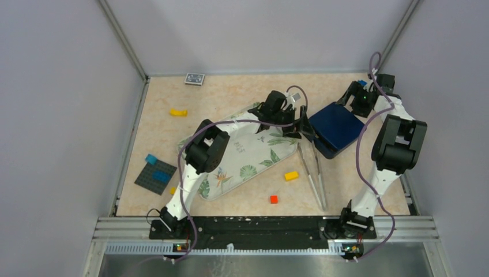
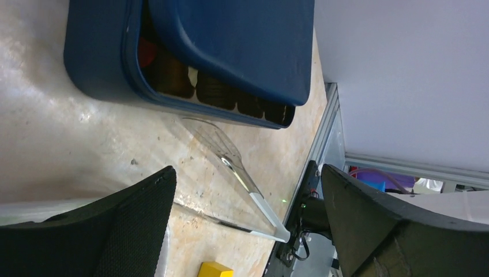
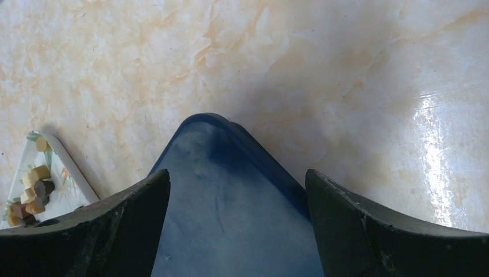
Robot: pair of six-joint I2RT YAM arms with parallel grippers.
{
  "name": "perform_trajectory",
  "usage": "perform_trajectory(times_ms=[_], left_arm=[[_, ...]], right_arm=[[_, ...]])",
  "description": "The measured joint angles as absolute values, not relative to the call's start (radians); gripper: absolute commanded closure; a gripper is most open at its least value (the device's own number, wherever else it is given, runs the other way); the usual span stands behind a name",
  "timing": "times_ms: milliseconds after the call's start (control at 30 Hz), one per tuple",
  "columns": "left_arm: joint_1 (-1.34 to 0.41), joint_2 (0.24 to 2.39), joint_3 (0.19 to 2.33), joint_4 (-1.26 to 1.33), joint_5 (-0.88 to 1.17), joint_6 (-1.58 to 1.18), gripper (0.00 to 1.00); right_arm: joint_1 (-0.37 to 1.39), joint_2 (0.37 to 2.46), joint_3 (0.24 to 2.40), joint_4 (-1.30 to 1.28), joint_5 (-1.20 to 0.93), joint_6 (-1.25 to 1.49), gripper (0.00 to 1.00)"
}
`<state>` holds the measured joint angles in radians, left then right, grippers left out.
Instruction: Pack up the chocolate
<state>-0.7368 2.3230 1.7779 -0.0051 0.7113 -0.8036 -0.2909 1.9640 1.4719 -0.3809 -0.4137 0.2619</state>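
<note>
A dark blue box (image 1: 337, 128) sits right of the leaf-patterned tray (image 1: 242, 161). Its lid (image 2: 242, 40) lies askew on it, and dark brown round chocolate (image 2: 216, 92) shows in the gap beneath. More chocolate (image 3: 32, 190), light brown and dark pieces, is heaped on a tray corner (image 3: 63, 190). My left gripper (image 1: 304, 128) is at the box's left edge; in the left wrist view it (image 2: 248, 170) stands open and empty above clear tongs (image 2: 245, 182). My right gripper (image 3: 237, 173) hovers open over the lid (image 3: 230, 225) at the box's far right corner, holding nothing.
The tongs (image 1: 314, 173) lie in front of the box. Yellow bricks (image 1: 291, 175) (image 1: 178, 112) and a red brick (image 1: 273, 199) are scattered about. A grey baseplate (image 1: 151, 180) with blue bricks is at the left. A small card box (image 1: 194, 78) rests by the back wall.
</note>
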Motion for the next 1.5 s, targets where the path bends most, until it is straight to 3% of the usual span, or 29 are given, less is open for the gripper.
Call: perform_trajectory(times_ms=[1000, 1500], left_arm=[[-0.735, 2.405, 1.867, 0.036, 0.736, -0.865, 0.01], [-0.732, 2.408, 1.855, 0.036, 0.696, -0.862, 0.01]], right_arm=[[-0.291, 1.869, 1.361, -0.345, -0.503, 0.244, 0.22], [-0.29, 1.716, 1.348, -0.363, -0.432, 0.24, 0.18]])
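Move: Atop the chocolate box the blue lid sits askew, its middle some 9 cm back and 7 cm left of the right hand and about 2 cm lower, the box's middle some 3 cm nearer than that and 1 cm farther left. The blue block lies roughly 11 cm ahead and 6 cm right of this hand. For the left hand the lid is about 10 cm right, 1 cm ahead and 3 cm lower; the tongs lie some 17 cm back, level sideways. Pushing the lid's far right edge with its open fingers, the right hand drags it about 3 cm back and left over the box, bearing slightly down at first, then rises some 5 cm off the lid, fingers still open. The left hand, wide open by the box's left corner, eases a centimetre or two right and forward, sinking at the end; whether its fingers touch can't be seen. ##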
